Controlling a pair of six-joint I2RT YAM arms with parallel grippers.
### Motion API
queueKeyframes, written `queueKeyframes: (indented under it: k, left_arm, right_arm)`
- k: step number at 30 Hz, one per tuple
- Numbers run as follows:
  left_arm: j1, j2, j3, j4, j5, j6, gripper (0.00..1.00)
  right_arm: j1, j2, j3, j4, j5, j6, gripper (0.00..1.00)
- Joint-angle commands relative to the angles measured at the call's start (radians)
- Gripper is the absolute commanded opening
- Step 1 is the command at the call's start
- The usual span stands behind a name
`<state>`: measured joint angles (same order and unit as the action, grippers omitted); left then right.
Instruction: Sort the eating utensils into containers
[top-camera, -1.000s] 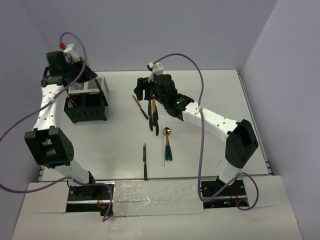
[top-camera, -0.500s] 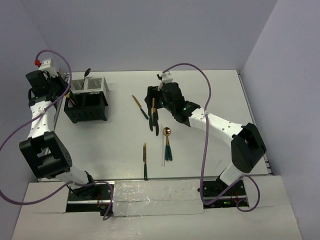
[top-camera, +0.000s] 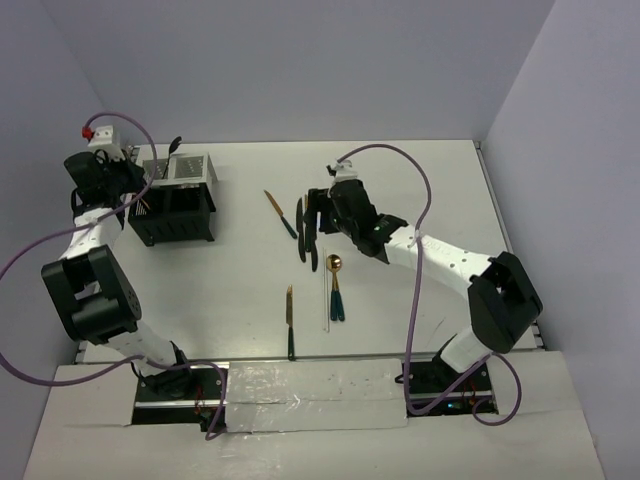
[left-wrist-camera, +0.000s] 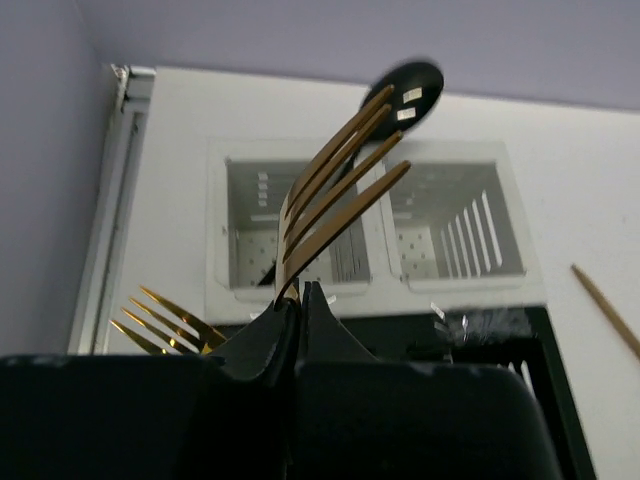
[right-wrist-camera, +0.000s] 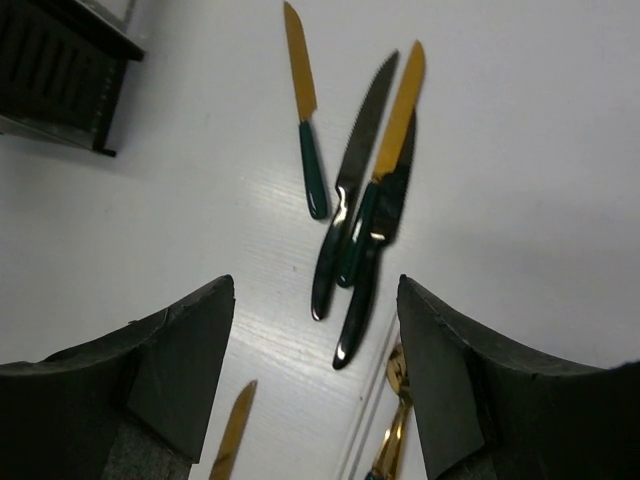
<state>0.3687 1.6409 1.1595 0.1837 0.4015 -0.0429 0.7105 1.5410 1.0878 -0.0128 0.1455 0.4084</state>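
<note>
My left gripper (left-wrist-camera: 298, 290) is shut on a gold fork (left-wrist-camera: 340, 175) whose tines point up over the black caddy (left-wrist-camera: 378, 295). In the top view this gripper (top-camera: 120, 172) is at the caddy's (top-camera: 178, 215) left side. A dark spoon (left-wrist-camera: 405, 85) stands in a back compartment, and a second gold fork (left-wrist-camera: 170, 320) shows at the lower left. My right gripper (right-wrist-camera: 315, 330) is open and empty above the table. Ahead of it lie a gold knife with a green handle (right-wrist-camera: 305, 120) and a cluster of three knives (right-wrist-camera: 365, 230). In the top view it (top-camera: 322, 212) hovers beside those knives (top-camera: 305, 240).
A gold spoon with a green handle (top-camera: 335, 285), a thin white stick (top-camera: 326, 300) and another gold knife (top-camera: 290, 320) lie nearer the arm bases. The spoon (right-wrist-camera: 397, 400) and that knife's blade (right-wrist-camera: 232, 430) show by my right fingers. Walls enclose the table on the left, back and right.
My left gripper drew back from over the caddy to its left side, uncovering the dark spoon. My right gripper shifted right and nearer, off the knife cluster.
</note>
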Motion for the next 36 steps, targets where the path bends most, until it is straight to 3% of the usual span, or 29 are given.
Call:
queueKeyframes:
  k: [1,4,5,8,11,17,25,36]
  left_arm:
    - [0.01,-0.015,-0.085,0.07,0.075,0.073,0.0]
    - [0.024,-0.036,-0.153,0.098,0.088,0.081,0.14]
    - [0.032,-0.039,-0.156,0.099,0.088,0.071,0.28]
    - [0.039,-0.039,-0.129,0.06,0.086,0.052,0.47]
    - [0.041,-0.052,-0.09,0.01,0.074,-0.001,0.54]
    - [0.041,-0.068,0.049,-0.225,0.007,-0.083,0.6]
    - [0.022,-0.133,0.178,-0.559,-0.056,-0.041,0.62]
    - [0.006,-0.196,0.181,-0.655,-0.099,-0.069,0.61]
  right_arm:
    - [-0.005,-0.061,-0.019,-0.137,0.049,0.036,0.73]
    - [-0.005,-0.076,-0.038,-0.228,0.025,0.046,0.7]
    - [-0.003,-0.081,-0.043,-0.248,0.017,0.047,0.68]
    - [-0.003,-0.099,-0.077,-0.308,-0.009,0.052,0.68]
    - [-0.003,-0.108,-0.094,-0.357,-0.026,0.055,0.66]
    - [-0.002,-0.107,-0.144,-0.418,-0.07,0.079,0.49]
    - [0.007,-0.09,-0.206,-0.41,-0.197,0.069,0.37]
    - [0.043,0.022,-0.181,-0.457,-0.202,0.101,0.34]
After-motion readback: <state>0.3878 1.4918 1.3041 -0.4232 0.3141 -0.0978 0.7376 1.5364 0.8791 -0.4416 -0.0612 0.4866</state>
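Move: Just under the left hand, about 3 cm back and 2 cm right, some 14 cm lower, is the black container's left compartment; a first fork's tines stand in it some 4 cm left of the hand, and the white container is about 5 cm ahead and 6 right. From the right hand the gold spoons lie 15 cm back, 5 right, 17 below; the white rod is 2 cm left of them, the knives 3 cm back of the hand and 1 left. Lowering the held fork about 7 cm and slightly back into the left compartment, the left hand opens and lets go, then rises clear and draws back, tipping down. The right hand meanwhile sweeps back and down, some 14 cm each, and a little right to the gold spoons, tilting about 35 degrees steeper and half closing its still-open fingers. ##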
